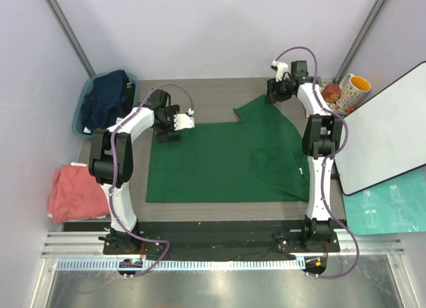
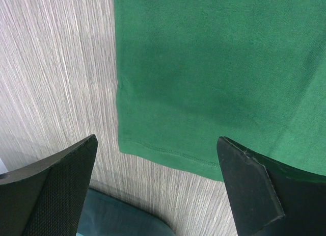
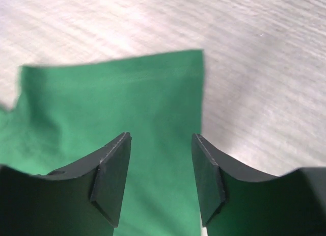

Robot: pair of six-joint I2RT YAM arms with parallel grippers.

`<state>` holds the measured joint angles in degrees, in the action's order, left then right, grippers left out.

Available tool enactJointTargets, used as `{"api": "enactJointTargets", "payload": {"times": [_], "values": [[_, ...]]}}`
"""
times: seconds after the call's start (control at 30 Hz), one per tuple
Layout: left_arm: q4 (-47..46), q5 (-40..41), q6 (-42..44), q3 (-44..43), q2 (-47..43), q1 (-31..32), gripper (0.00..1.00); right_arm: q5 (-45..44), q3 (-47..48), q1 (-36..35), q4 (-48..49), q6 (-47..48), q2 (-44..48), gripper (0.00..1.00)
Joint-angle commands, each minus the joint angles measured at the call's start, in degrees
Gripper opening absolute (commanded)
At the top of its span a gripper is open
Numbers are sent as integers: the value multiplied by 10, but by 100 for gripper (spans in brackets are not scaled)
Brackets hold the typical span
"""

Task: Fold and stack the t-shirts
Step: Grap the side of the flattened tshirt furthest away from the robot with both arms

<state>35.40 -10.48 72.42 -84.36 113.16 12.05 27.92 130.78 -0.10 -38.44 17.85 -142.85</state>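
A dark green t-shirt (image 1: 219, 165) lies spread flat across the table's middle, one sleeve (image 1: 256, 112) reaching toward the far right. My left gripper (image 1: 166, 132) hovers open over the shirt's far left corner; in the left wrist view the hem corner (image 2: 132, 144) lies on the table between the wide-apart fingers of the gripper (image 2: 158, 187). My right gripper (image 1: 276, 93) hangs above the sleeve end. In the right wrist view its jaws (image 3: 160, 169) stand apart with the sleeve (image 3: 127, 98) lying below, not pinched. A navy t-shirt (image 1: 106, 98) fills the tub. A salmon-pink t-shirt (image 1: 76, 191) lies at the left.
The teal plastic tub (image 1: 85, 95) stands at the far left corner, its rim (image 2: 122, 218) to the left of my left fingers. A patterned mug (image 1: 356, 88), a white board (image 1: 386, 142) and a teal printed sheet (image 1: 393, 208) sit to the right of the table.
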Motion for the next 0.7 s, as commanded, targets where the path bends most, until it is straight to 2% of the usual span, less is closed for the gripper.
{"api": "enactJointTargets", "payload": {"times": [0.0, 0.3, 0.43, 0.67], "values": [[-10, 4, -7, 2, -30, 5, 100, -40, 19, -7, 86, -34, -51, 57], [7, 13, -5, -24, -18, 6, 100, -70, 28, -7, 183, -103, -95, 57], [13, 17, -6, -46, -5, 6, 100, -60, 37, -16, 182, -106, -106, 55], [18, 17, 0, -70, 11, 6, 100, -63, -8, -45, 163, -81, -77, 53]]}}
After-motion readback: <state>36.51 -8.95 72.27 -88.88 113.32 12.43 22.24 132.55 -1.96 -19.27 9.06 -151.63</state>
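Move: For the right hand, the shirt's far right corner lies roughly 8 cm ahead, 3 cm to the left and 6 cm below. The sleeve's inner corner is some 13 cm left and 3 cm back, and the books about 21 cm to the right, level with the hand. From the left hand, the shirt's far left corner is about 3 cm ahead, 4 cm left and 5 cm down, with the basket 22 cm left and 6 cm ahead. Send the right gripper about 6 cm forward to the shirt's far right corner, sinking some 4 cm early on, then reaching on nearly level and easing slightly left at the end; tip its fingers outward and turn it clockwise by under 10 degrees, keeping them half open. Hold the left gripper wide open over its corner, then late raise it 2.5 cm and ease it 2 cm forward. ##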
